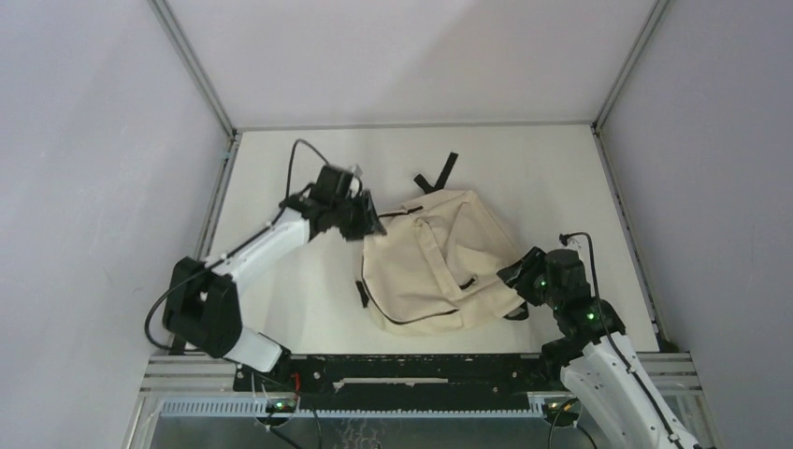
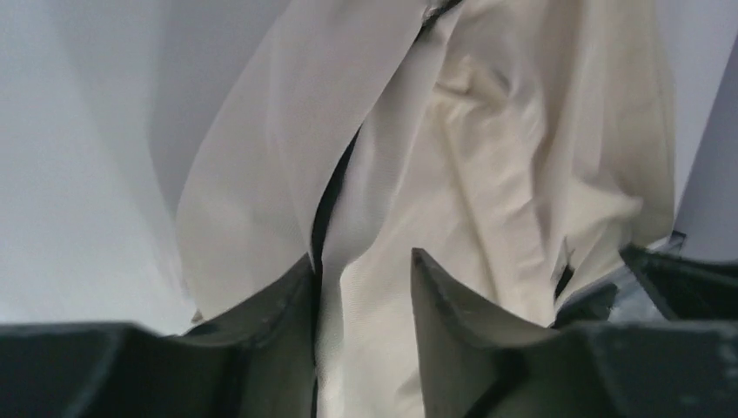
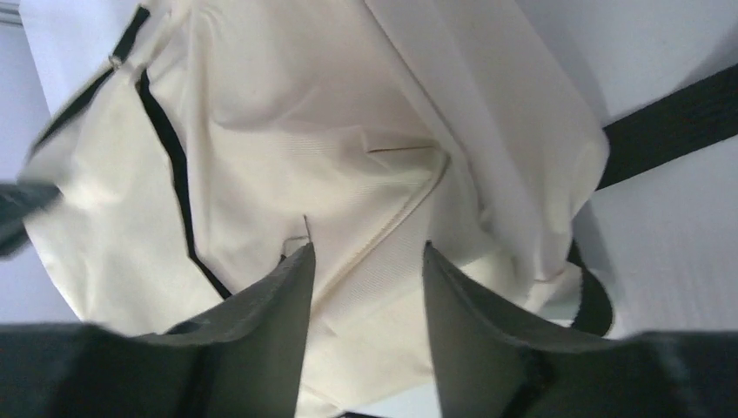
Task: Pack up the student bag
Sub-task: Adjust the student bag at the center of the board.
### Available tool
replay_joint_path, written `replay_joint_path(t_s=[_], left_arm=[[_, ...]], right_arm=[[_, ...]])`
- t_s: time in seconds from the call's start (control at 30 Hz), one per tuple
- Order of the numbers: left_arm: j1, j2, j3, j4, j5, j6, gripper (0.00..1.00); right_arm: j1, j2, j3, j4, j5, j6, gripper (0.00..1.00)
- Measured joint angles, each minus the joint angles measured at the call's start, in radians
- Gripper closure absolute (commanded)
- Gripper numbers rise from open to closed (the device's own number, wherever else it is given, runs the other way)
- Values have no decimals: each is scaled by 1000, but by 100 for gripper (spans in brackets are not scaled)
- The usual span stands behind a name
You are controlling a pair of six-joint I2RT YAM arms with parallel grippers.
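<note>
The student bag, cream fabric with black zipper lines, lies in the middle of the white table. My left gripper is at the bag's upper left edge. In the left wrist view a fold of the bag shows beyond the gap of the left gripper, beside a black zipper line, and the fingers are opening. My right gripper is at the bag's lower right corner. In the right wrist view the right gripper stands open with the bag's corner between its fingers.
A black strap sticks out past the bag's far end, and a strap shows on the table in the right wrist view. White walls with metal posts close the table on three sides. The arm bases sit along the near rail.
</note>
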Motion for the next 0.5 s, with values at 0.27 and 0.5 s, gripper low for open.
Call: replay_joint_path(t_s=[0.27,0.5], left_arm=[[-42,12,266,-104,-195,80,29],[-250,-223,151,-89,-229,84,29]], right_arm=[[204,145,122,0,7,49,60],[409,322,193,58,115,158,56]])
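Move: At the bag's far left edge, the left hand has its half-open fingers on the cloth; the student bag's middle lies some 16 cm to the right, 7 cm back and 5 cm lower. From the right hand, over the near right part, that middle is about 15 cm left, 5 cm ahead and slightly below; the pocket zip pull lies 9 cm left and about level, the near-right strap 3 cm right and 8 cm back. The top straps stand 12 cm ahead of the left hand and 16 cm right. Opening wide, the left hand carries on forward about 6 cm with the bag's left edge and comes free, then draws back past its start while rising some 11 cm clear, fingers swinging up towards level. Meanwhile the right hand sweeps about 8 cm left across the near right part to the pocket zip, rising slightly, turning some 10 degrees counter-clockwise and partly closing, seeming to push the cloth along. ##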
